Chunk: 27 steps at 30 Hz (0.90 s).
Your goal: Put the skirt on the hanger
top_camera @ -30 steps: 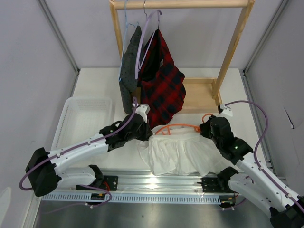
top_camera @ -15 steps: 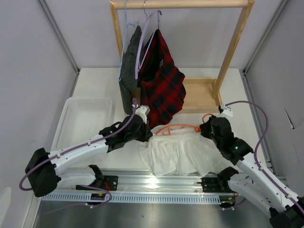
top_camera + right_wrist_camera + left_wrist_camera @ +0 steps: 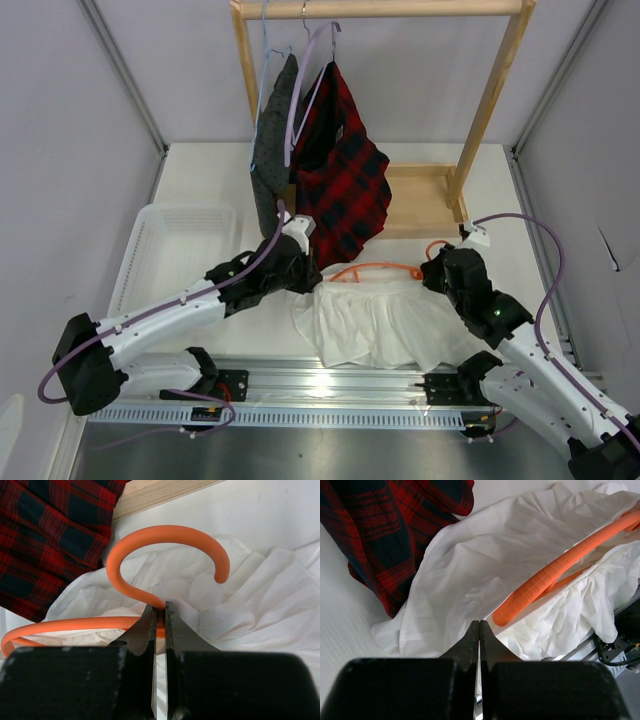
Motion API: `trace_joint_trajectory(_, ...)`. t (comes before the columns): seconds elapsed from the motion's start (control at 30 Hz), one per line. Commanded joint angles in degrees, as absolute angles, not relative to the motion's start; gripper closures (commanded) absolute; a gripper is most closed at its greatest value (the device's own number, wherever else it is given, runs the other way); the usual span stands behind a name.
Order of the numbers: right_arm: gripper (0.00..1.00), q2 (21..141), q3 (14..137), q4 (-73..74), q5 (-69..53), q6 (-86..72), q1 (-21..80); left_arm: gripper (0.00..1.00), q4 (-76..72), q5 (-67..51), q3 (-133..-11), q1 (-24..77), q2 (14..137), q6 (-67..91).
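Note:
The white skirt (image 3: 380, 320) lies crumpled on the table between both arms, near the front edge. The orange hanger (image 3: 375, 267) rests along its far edge, one arm tucked into the fabric (image 3: 555, 572), with the hook (image 3: 165, 532) lying over the cloth. My right gripper (image 3: 160, 605) is shut on the hanger's neck just below the hook, at the skirt's right end (image 3: 432, 272). My left gripper (image 3: 479, 622) is shut on a fold of the skirt (image 3: 470, 570) at its left end (image 3: 308, 278), next to the hanger's tip.
A red-and-black plaid garment (image 3: 345, 180) and a dark grey garment (image 3: 272, 140) hang from a wooden rack (image 3: 490, 100) just behind the skirt; the plaid hem nearly touches my left gripper. A white basket (image 3: 170, 225) stands at the left.
My left gripper has moved slightly up, while the skirt's left edge lies where it was. The right gripper and hanger have barely moved.

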<state>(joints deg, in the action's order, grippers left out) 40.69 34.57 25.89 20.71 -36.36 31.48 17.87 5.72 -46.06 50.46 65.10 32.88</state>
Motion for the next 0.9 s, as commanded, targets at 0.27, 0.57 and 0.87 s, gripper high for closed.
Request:
trace_joint_trajectory(0.27, 1.0, 45.3, 41.1, 27.1, 37.9, -30.9, 47.3, 1.0, 22.1, 5.8, -60.7, 49.7, 64.9, 28.0)
trace_joint_trajectory(0.57, 1.0, 48.1, 47.1, 25.2, 37.6, -28.1, 51.0, 1.0, 24.4, 4.8, -69.0, 53.1, 69.3, 26.3)
trace_joint_trajectory(0.87, 1.0, 52.4, 53.8, 25.4, 34.5, -28.7, 54.5, 1.0, 25.9, 7.5, -75.8, 60.2, 75.7, 23.7)
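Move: My left fingers are shut on the left corner of the skirt's waistband, with the hanger's left end about 3 cm to their right, 1 cm ahead and barely below. The plaid cloth's hem hangs some 6 cm ahead of my left hand and 3 cm right. My right hand grips the hanger's neck. From it the held waistband corner is about 24 cm left and 1 cm back, and the skirt's middle some 8 cm left, 6 cm back and 8 cm below. Still pinching the waistband corner, I lift my left hand about 11 cm, then swing it some 8 cm right towards my right hand, drawing the cloth along the hanger's left arm. My right hand keeps the neck and carries the hanger about 8 cm left into the skirt, rising some 7 cm mostly in the second half, while turning a little counter-clockwise. ##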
